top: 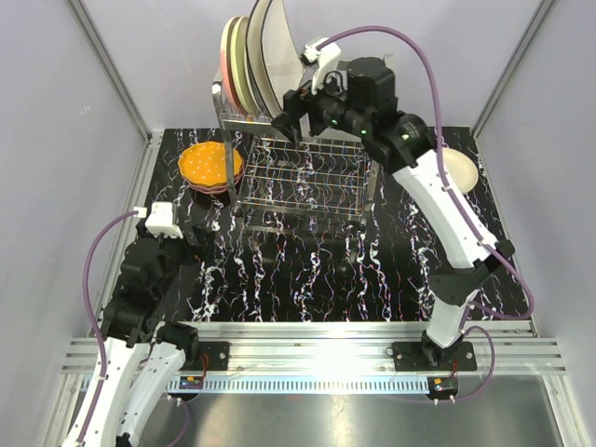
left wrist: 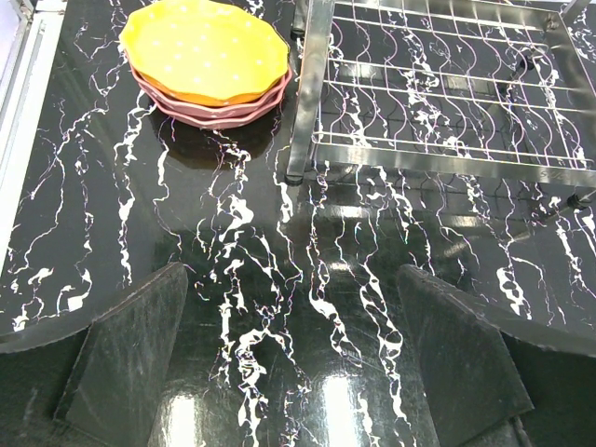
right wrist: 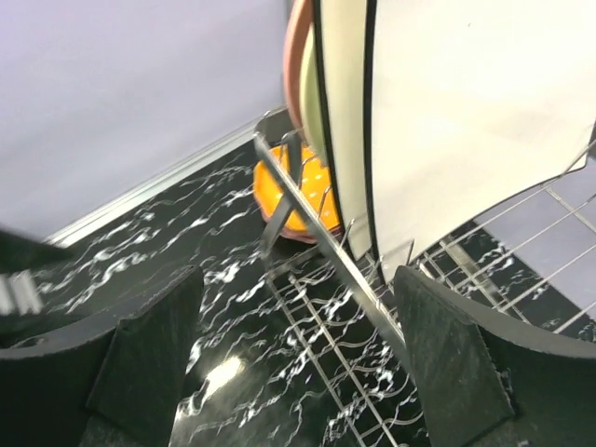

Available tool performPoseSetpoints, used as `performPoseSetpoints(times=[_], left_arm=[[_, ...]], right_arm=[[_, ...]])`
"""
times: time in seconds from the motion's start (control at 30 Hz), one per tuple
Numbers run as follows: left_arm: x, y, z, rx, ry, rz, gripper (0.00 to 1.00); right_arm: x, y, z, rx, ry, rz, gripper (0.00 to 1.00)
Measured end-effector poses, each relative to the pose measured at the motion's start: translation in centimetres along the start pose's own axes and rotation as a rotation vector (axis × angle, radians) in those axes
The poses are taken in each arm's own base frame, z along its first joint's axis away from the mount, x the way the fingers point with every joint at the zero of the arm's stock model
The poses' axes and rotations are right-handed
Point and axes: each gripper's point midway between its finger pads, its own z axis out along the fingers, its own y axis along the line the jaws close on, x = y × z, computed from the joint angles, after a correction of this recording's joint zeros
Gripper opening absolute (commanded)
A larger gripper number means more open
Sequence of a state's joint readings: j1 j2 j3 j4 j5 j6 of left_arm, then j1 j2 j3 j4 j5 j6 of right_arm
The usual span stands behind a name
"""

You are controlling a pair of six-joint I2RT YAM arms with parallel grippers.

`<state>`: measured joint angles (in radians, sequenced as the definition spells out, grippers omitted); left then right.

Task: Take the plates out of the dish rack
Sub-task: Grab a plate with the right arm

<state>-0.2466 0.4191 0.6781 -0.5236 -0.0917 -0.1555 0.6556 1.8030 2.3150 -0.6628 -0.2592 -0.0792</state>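
The dish rack [top: 303,177] stands at the back middle of the table. Four plates stand upright at its top left: a pink one [top: 226,51], a cream round one [top: 244,56] and two large cream square ones [top: 277,51]. My right gripper [top: 287,116] hovers open beside the square plates [right wrist: 475,112], just over the rack's top rail [right wrist: 326,242], with nothing between its fingers [right wrist: 149,354]. An orange plate [top: 211,163] lies on pink plates left of the rack, and a cream plate [top: 459,170] lies at the right. My left gripper [left wrist: 298,363] stands open and empty, well above the table.
The stack with the orange plate [left wrist: 205,51] sits close to the rack's front left post [left wrist: 305,93]. Grey walls and aluminium rails close in the table on three sides. The right arm [top: 447,214] reaches across the right part of the table, partly hiding the cream plate there.
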Motion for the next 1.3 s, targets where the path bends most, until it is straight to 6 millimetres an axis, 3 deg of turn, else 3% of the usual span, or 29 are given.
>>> performPoseSetpoints(times=[0.13, 0.37, 0.67, 0.97, 1.17, 1.3], left_arm=[[0.1, 0.0, 0.1, -0.001, 0.004, 0.001, 0.99], [0.2, 0.0, 0.2, -0.002, 0.011, 0.002, 0.99], [0.2, 0.0, 0.2, -0.002, 0.01, 0.002, 0.99], [0.2, 0.0, 0.2, -0.002, 0.01, 0.002, 0.99], [0.2, 0.0, 0.2, -0.002, 0.01, 0.002, 0.99], [0.2, 0.0, 0.2, -0.002, 0.01, 0.002, 0.99]], right_arm=[[0.2, -0.5, 2.4, 0.09, -0.02, -0.019, 0.81], [-0.2, -3.6, 5.3, 0.254, -0.076, -0.074, 0.73], [-0.7, -5.3, 6.7, 0.334, -0.118, -0.122, 0.64], [-0.2, -5.3, 8.9, 0.396, -0.14, -0.194, 0.56], [-0.9, -5.9, 9.3, 0.466, -0.17, -0.253, 0.5], [-1.1, -5.9, 9.8, 0.499, -0.189, -0.283, 0.34]])
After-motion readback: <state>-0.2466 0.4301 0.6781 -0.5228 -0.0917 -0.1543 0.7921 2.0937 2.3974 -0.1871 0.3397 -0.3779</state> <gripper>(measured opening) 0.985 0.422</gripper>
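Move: From the right hand, the outermost large dark-rimmed plate in the rack has its middle about 20 cm ahead, 4 cm left and a couple of centimetres higher; its near rim is much closer. The second large plate stands some 4 cm to the left of it, then the green plate about 8 cm and the pink plate about 11 cm left of it, their middles slightly lower. For the left hand, the outermost plate is roughly 33 cm ahead, 17 cm right and 25 cm up. Reaching forward about 11 cm and some 4 cm left at nearly level height, the right hand slows as it goes onto the near rim of the outermost large plate. The wrist swings clockwise and tips the fingers upward, each by about 25 degrees. The fingers narrow from almost wide open to under half, one passing on either side of the rim; a firm pinch can't be seen. ##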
